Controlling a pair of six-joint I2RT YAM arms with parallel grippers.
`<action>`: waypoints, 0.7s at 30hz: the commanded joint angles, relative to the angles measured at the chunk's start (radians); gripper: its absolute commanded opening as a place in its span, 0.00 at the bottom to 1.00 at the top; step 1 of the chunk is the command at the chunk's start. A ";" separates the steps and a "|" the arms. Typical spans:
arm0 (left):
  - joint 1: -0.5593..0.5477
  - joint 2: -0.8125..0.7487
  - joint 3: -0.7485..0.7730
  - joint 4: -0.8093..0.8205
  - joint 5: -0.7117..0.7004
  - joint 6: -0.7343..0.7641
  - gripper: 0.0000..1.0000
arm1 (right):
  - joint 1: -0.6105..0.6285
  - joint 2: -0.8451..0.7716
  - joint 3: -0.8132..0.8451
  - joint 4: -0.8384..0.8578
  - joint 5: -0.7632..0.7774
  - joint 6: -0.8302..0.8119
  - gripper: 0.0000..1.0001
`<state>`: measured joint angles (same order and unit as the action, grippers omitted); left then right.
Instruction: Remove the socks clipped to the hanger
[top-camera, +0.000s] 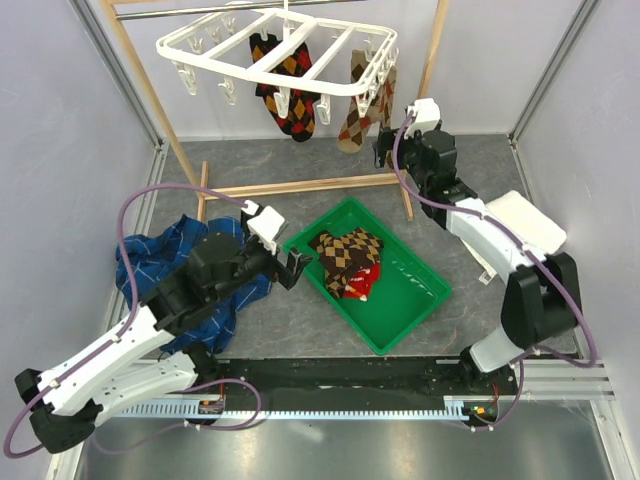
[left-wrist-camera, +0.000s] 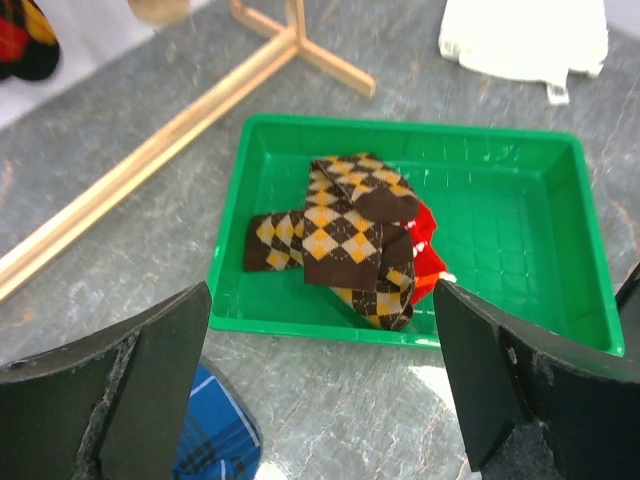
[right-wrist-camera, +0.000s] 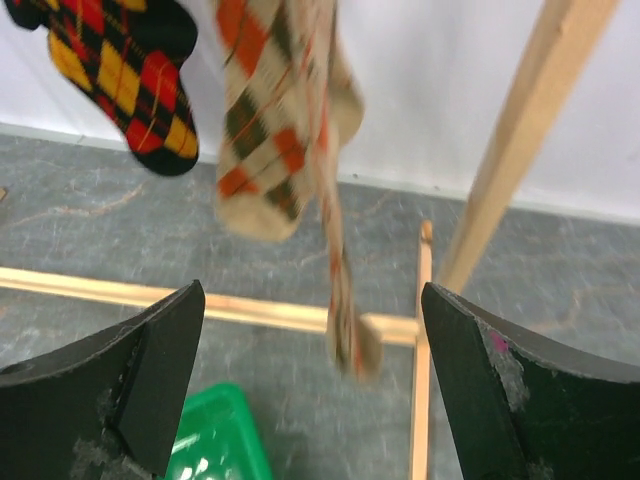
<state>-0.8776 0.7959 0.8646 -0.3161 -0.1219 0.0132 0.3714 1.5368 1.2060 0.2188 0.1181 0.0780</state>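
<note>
The white hanger (top-camera: 290, 52) hangs from the wooden rack at the back. A black-red-yellow argyle sock (top-camera: 286, 98) (right-wrist-camera: 130, 70) and tan argyle socks (top-camera: 358, 112) (right-wrist-camera: 280, 110) are clipped to it. One tan sock (right-wrist-camera: 345, 290) hangs edge-on and blurred, straight in front of my right gripper (right-wrist-camera: 315, 380) (top-camera: 384, 150), which is open and empty just right of the tan socks. Brown argyle socks (left-wrist-camera: 345, 235) (top-camera: 345, 252) and a red sock (left-wrist-camera: 425, 250) lie in the green tray (left-wrist-camera: 520, 190) (top-camera: 412, 290). My left gripper (left-wrist-camera: 320, 390) (top-camera: 297, 268) is open and empty at the tray's left edge.
The rack's wooden base bars (top-camera: 300, 187) (left-wrist-camera: 200, 110) cross the table behind the tray, and its right post (right-wrist-camera: 520, 130) stands close to my right gripper. A blue plaid cloth (top-camera: 165, 255) (left-wrist-camera: 215, 440) lies under the left arm. A white folded cloth (left-wrist-camera: 525, 35) lies at the right.
</note>
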 joint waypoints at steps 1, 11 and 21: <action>-0.003 -0.047 -0.009 0.009 -0.005 0.042 0.99 | -0.022 0.106 0.107 0.235 -0.161 -0.038 0.98; -0.003 -0.052 -0.007 0.005 -0.073 0.051 0.99 | -0.031 0.316 0.348 0.194 -0.181 0.003 0.01; -0.003 -0.049 -0.012 0.008 -0.113 0.047 0.99 | -0.029 0.071 0.207 0.159 -0.265 0.100 0.00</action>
<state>-0.8776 0.7471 0.8604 -0.3191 -0.2070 0.0250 0.3428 1.7870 1.4689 0.3286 -0.0746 0.1192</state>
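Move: About 8 cm ahead of the right gripper and 4 cm to its left, the nearer beige argyle sock hangs nearly edge-on, its middle some 6 cm higher. The second beige sock hangs about 6 cm beyond it and 6 cm to its left; the black-and-red sock is about 18 cm ahead of the hand and 24 cm left. The rack post stands roughly 13 cm ahead and 7 cm right. From the left hand the nearer sock is some 33 cm ahead, 20 cm right and 7 cm above. Reaching forward about 8 cm and some 4 cm to the left with open fingers, the right hand comes up around the lower part of the nearer beige sock, closes fully and pinches the cloth. It then draws back a couple of centimetres and rises some 3 to 4 cm with the sock between its fingers, the wrist turning about 10 degrees counter-clockwise over the whole move. ##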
